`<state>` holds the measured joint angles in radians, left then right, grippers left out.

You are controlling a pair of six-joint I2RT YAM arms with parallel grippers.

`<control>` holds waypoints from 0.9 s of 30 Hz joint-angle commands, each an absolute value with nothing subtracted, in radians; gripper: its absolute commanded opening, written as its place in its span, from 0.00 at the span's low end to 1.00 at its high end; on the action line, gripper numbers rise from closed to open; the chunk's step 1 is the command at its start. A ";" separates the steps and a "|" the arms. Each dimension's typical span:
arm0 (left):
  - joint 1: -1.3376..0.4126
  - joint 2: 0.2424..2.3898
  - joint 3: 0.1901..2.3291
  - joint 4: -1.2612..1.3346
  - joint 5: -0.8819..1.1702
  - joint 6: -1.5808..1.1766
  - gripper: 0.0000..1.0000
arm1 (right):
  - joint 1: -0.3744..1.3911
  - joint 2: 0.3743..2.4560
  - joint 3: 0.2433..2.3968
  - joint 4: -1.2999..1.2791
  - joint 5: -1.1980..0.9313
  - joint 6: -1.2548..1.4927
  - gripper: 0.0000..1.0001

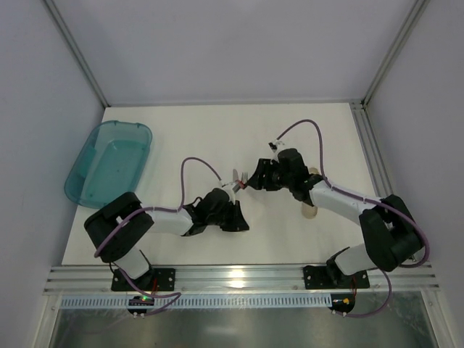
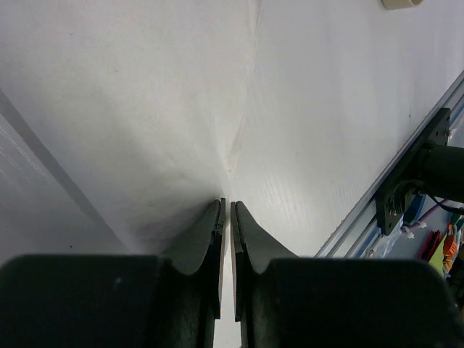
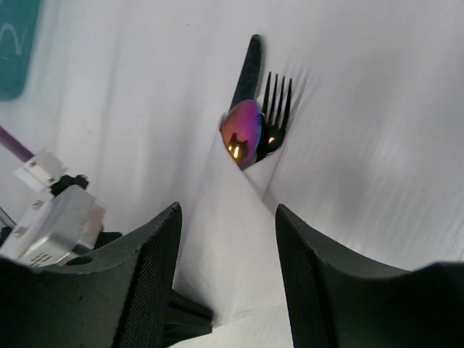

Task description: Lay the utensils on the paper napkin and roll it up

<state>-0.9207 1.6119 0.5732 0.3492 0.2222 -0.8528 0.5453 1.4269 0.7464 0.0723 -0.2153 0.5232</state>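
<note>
The paper napkin (image 3: 235,239) is folded into a white ridge around the utensils. Out of its far end poke an iridescent spoon bowl (image 3: 241,132), dark fork tines (image 3: 277,98) and a dark knife tip (image 3: 248,69). My right gripper (image 3: 228,210) is open and straddles the napkin ridge, with neither finger touching it. From above, the right gripper (image 1: 251,180) sits just right of the utensils (image 1: 241,179). My left gripper (image 2: 228,203) is shut on the napkin (image 2: 181,109), whose creases run into the fingertips. From above, the left gripper (image 1: 241,221) lies below the utensils.
A translucent teal tub (image 1: 109,163) stands at the left of the table. A tan cylinder-shaped tube (image 1: 310,212) lies under the right forearm and shows at the top right of the left wrist view (image 2: 401,3). The aluminium rail (image 1: 239,277) runs along the near edge.
</note>
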 commanded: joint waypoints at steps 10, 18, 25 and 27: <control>-0.928 1.586 0.511 0.314 0.206 -0.836 0.12 | 0.491 1.678 0.870 -0.038 -0.476 0.310 0.59; -0.930 1.568 0.485 0.334 0.207 -0.845 0.11 | 0.529 1.720 0.868 -0.028 -0.397 0.314 0.59; -0.930 1.565 0.479 0.344 0.206 -0.850 0.11 | 0.586 1.761 0.891 -0.061 -0.273 0.357 0.59; -0.928 1.563 0.477 0.344 0.204 -0.850 0.11 | 0.600 1.766 0.882 -0.058 -0.233 0.376 0.58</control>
<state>-0.9215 1.5707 0.5068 0.3939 0.2230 -0.8612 0.5781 1.7298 0.8886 -0.0196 -0.3416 0.3531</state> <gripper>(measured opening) 0.114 0.582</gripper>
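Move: The rolled napkin's middle lies about 5 cm back and 5 cm left of the open right hand, some 9 cm below it. The spoon's bowl sticks out of the far end, about 2 cm ahead and 6 cm left of that hand; the fork tines are 5 cm ahead and 5 cm left, the knife 5 cm ahead and 8 cm left, all as low. From the left hand, already at the near end, the roll's middle is 6 cm ahead, 1 cm left and 1 cm lower. The left hand keeps its nearly shut fingertips on the near end of the napkin, easing only about 1 cm back and left. The right hand, fingers staying open, drops some 7 cm and slightly back towards the far end of the roll, turning roughly 15 degrees counter-clockwise, then stays low and slides left about 2.5 cm, closing in on the spoon bowl; whether it touches the napkin can't be seen. ##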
